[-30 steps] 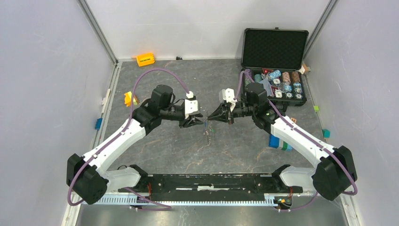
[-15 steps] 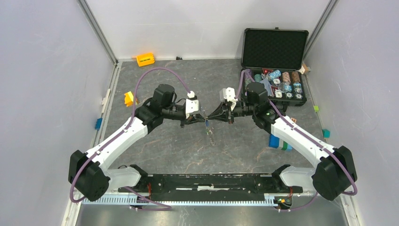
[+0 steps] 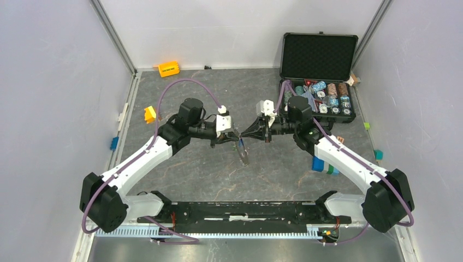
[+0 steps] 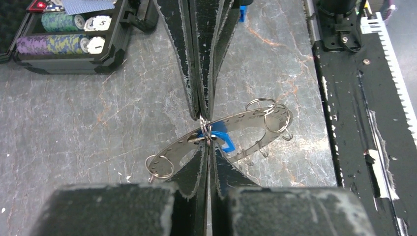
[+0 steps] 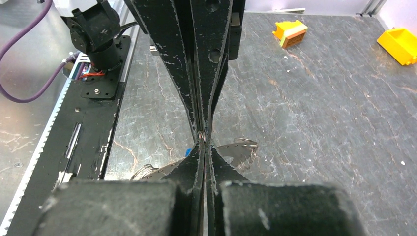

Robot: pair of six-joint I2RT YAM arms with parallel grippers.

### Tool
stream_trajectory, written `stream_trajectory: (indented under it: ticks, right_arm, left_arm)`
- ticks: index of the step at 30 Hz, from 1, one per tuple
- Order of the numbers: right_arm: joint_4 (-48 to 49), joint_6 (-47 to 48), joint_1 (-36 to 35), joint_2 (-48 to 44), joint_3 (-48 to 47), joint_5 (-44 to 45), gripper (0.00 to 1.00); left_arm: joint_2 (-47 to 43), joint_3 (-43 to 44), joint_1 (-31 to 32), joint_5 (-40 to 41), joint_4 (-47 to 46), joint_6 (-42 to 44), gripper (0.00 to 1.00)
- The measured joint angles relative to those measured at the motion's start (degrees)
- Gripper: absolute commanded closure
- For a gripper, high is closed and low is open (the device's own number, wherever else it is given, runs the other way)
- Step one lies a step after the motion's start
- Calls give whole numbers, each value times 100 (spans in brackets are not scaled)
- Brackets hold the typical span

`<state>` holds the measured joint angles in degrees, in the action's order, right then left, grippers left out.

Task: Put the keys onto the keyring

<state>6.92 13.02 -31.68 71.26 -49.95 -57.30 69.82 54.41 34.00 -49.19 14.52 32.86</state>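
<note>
The keyring (image 4: 246,123) (image 3: 244,155), a flat grey metal ring with small holes along its rim, hangs tilted above the table between both grippers. Small wire rings (image 4: 158,166) dangle from its rim. My right gripper (image 5: 203,137) is shut on one small wire ring at the keyring's rim, and its fingers (image 4: 196,73) come down from the top of the left wrist view. My left gripper (image 4: 206,135) faces it tip to tip and is shut at the same spot, on the blue key (image 4: 222,139). The key's blue head sticks out beside the finger. The keyring's rim (image 5: 236,155) shows behind my right fingers.
An open black case (image 3: 319,71) with poker chips stands at the back right. Yellow blocks lie at the back (image 3: 168,69) and left (image 3: 149,114). Blue and green blocks (image 3: 322,165) sit by the right arm. The black base rail (image 3: 240,210) runs along the near edge.
My left gripper stayed at the right gripper's tips and went from open to shut there. The hanging keyring swung a little. The right gripper stayed shut.
</note>
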Motion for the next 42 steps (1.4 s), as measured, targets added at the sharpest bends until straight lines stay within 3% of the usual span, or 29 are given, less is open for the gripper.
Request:
stream_trajectory:
  ticks: [21, 32, 34, 42]
  right_arm:
    - [699, -1276, 94, 122, 205, 662, 100]
    - [798, -1102, 94, 129, 328, 702, 100]
    - [603, -861, 96, 107, 326, 721, 94]
    - [15, -216, 225, -105, 192, 669, 54]
  left_arm:
    - [162, -122, 463, 1272, -518, -328, 98]
    - [264, -127, 575, 1381, -612, -411, 98]
    - [243, -127, 575, 1456, -597, -409, 98]
    - [-22, -133, 575, 1488, -481, -350, 98]
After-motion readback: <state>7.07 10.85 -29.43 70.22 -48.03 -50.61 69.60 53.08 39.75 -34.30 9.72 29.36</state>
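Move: The small split ring of the blue key sits in the left fingertips, about 1 cm right of the left hand point; the closed right fingertips meet it about 1 cm to their left and 1 cm below. From the left hand, the blue key hangs roughly 1 cm back, 2 cm right and 2 cm below. The large steel keyring's middle is some 2 cm back, 2 cm right and 6 cm below it, the green key about 3 cm back, level sideways, 6 cm below. Keep the left gripper shut on the small ring and carry both hands forward together about 2 cm, swivelling left counter-clockwise and right clockwise roughly 10 degrees each while the left eases 1 to 2 cm right and down. Then open the right fingers about a third, let go of the ring and back off some 1.5 cm to the right as the left lifts about 1 cm. ##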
